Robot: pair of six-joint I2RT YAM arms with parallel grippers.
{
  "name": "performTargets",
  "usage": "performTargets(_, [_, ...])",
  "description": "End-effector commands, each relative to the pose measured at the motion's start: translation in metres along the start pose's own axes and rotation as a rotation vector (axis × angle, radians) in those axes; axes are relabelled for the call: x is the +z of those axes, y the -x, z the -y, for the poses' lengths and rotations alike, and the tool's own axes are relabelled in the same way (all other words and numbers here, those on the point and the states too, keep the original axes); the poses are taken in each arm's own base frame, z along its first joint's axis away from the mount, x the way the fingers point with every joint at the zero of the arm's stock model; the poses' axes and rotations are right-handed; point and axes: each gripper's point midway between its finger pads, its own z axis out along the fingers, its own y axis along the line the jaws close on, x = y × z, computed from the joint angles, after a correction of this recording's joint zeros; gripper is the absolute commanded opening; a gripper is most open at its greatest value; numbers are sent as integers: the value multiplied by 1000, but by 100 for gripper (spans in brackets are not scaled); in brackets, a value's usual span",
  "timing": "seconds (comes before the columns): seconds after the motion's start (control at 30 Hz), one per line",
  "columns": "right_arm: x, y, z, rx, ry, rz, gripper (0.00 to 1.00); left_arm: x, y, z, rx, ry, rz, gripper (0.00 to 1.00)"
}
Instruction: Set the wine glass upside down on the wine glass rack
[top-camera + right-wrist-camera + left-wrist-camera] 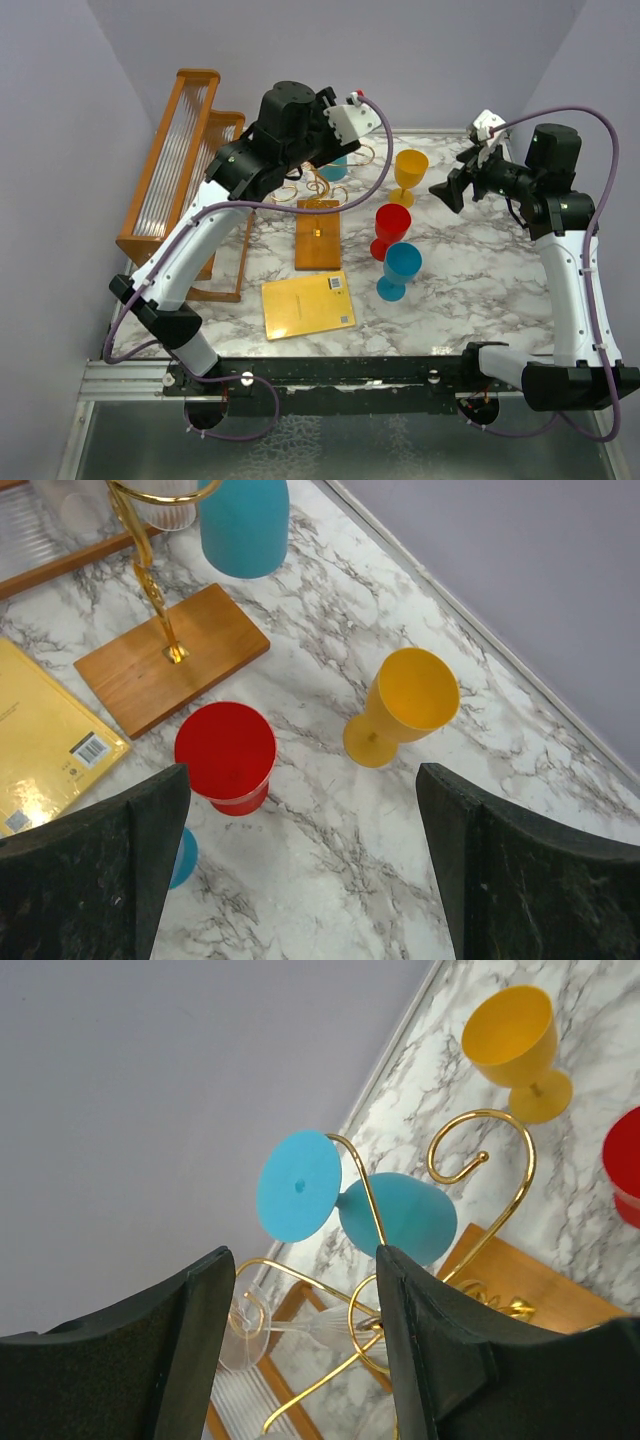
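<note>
The wine glass rack is a thin gold wire stand on a brown wooden base, left of the table's middle. A blue wine glass hangs upside down from one curled arm, its foot above the wire; the glass is partly hidden under my left arm. My left gripper is open just short of it, nothing between its fingers. A clear glass hangs lower on the rack. My right gripper is open and empty above bare marble, beside the yellow glass.
A yellow glass, a red glass and another blue glass stand upright right of the rack. A yellow book lies in front of the base. A large wooden frame with clear rods stands along the left wall.
</note>
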Motion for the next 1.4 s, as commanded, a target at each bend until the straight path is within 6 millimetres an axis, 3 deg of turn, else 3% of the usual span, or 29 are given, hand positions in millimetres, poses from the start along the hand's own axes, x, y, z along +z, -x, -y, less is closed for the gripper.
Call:
performTargets(0.0, [-4, 5, 21, -5, -111, 3, 94, -32, 24, -15, -192, 44, 96, 65])
performTargets(0.3, [6, -6, 54, 37, -233, -42, 96, -47, 8, -45, -252, 201, 48, 91])
performTargets(0.67, [56, -50, 112, 147, -332, -159, 91, -81, 5, -87, -304, 368, 56, 98])
performTargets(1.0, [118, -95, 146, 252, -350, -284, 79, -88, -2, -90, -299, 373, 46, 98])
performTargets(1.37, [162, -139, 139, 293, -298, -434, 55, -84, -6, -86, -297, 356, 30, 98])
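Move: The yellow glass stands about 19 cm ahead of the right hand and 4 cm to its left, its middle some 22 cm lower. The red glass, equally low, is about 4 cm ahead and 10 cm left of that hand; the gold rack is 9 cm ahead and 25 cm left. From the left hand, the hung blue glass lies about 11 cm ahead, 4 cm right and 13 cm down, the yellow one 12 cm ahead, 21 cm right and 31 cm down. Any touch is unclear, but the right hand's left finger comes over the right edge of the yellow glass's rim: the hand swings clockwise, reaches roughly 20 cm forward while sinking 15 cm, tips down and partly closes. The left hand backs off from the hung blue glass, left and up, opening wide and turning counter-clockwise, then waits. ##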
